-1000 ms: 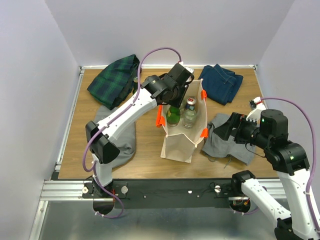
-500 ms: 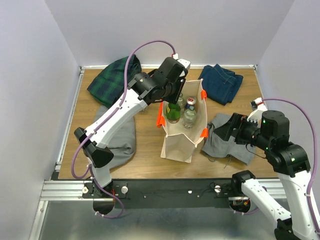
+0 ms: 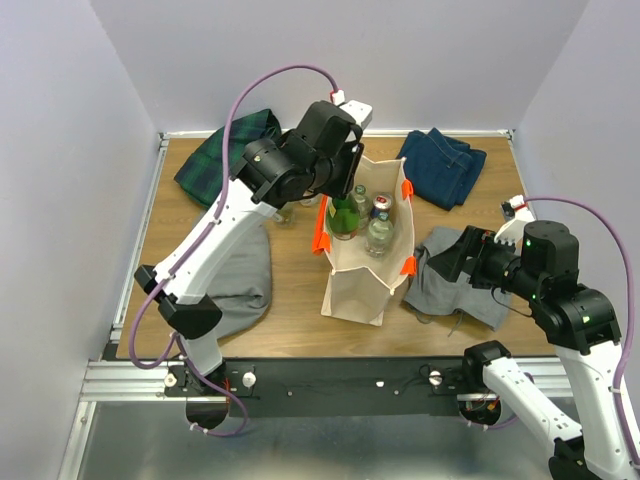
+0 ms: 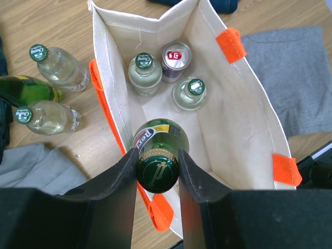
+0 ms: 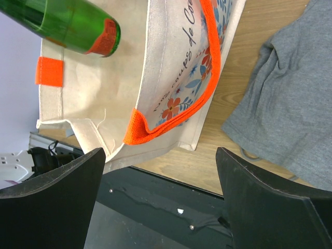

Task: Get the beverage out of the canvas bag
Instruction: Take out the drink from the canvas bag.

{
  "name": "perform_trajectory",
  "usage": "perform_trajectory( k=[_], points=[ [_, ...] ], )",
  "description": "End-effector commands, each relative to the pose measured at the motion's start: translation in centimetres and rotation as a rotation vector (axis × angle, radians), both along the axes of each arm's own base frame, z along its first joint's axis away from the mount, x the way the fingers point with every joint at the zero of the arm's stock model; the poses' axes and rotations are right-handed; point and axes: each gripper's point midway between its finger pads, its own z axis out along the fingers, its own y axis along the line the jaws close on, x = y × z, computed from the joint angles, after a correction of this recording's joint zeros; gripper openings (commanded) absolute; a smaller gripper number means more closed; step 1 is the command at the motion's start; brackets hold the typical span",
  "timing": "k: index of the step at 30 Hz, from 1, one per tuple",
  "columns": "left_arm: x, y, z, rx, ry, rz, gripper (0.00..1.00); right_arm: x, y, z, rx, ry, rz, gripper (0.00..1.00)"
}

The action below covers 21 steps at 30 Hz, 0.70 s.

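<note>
The beige canvas bag (image 3: 358, 282) with orange handles stands upright mid-table. My left gripper (image 4: 157, 171) is shut on the cap of a green glass bottle (image 4: 160, 139), the beverage, which hangs upright over the near left side of the bag's mouth (image 4: 244, 119). In the top view the green bottle (image 3: 345, 216) pokes up at the bag's left rim under the left gripper (image 3: 343, 188). Two clear bottles (image 4: 145, 72) (image 4: 190, 93) and a can (image 4: 176, 54) stay inside. My right gripper (image 5: 161, 202) is open and empty, right of the bag (image 5: 129, 78).
Two clear bottles (image 4: 59, 65) (image 4: 46, 116) and a green one (image 4: 28, 89) stand on the wood left of the bag. A plaid cloth (image 3: 230, 155) is at back left, jeans (image 3: 440, 165) at back right, and grey cloths lie at left (image 3: 240, 275) and right (image 3: 460, 290).
My left arm has risen and drawn back to the left, lifting the green bottle higher at the bag's mouth. The right arm has not moved.
</note>
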Motion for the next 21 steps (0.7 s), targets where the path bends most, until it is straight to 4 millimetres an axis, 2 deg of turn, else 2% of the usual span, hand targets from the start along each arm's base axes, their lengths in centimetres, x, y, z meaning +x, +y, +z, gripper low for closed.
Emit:
perform_trajectory(
  k=[1, 21],
  points=[
    [-0.8, 1.1, 6.6, -0.143, -0.145, 0.002, 0.00, 0.2, 0.1, 0.6, 0.006, -0.025, 0.000, 0.96],
    [-1.7, 4.4, 12.3, -0.244, -0.291, 0.080, 0.00, 0.0, 0.0, 0.4, 0.006, -0.019, -0.003, 0.96]
  ],
)
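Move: The left hand already holds the green bottle by its neck over the bag. The taken-out bottles on the table are about 13 cm to its left, 14 cm ahead and 26 cm below. The bag's left rim runs some 4 cm to its left, roughly level with it and 12 cm lower. In the bag, the capped glass bottle stands 11 cm ahead and 5 cm right, and the can 8 cm ahead and 9 cm right. From the right hand, the taken-out bottles lie some 27 cm ahead and 33 cm left. Upward at a steady pace, the left arm lifts the green bottle about 4.5 cm more, shifting to the left as it goes, some 2.5 cm towards the bag's left rim, and easing back slightly. The fingers keep their pinch around the neck below the cap, while the wrist tips the fingers up by about 5 degrees. ##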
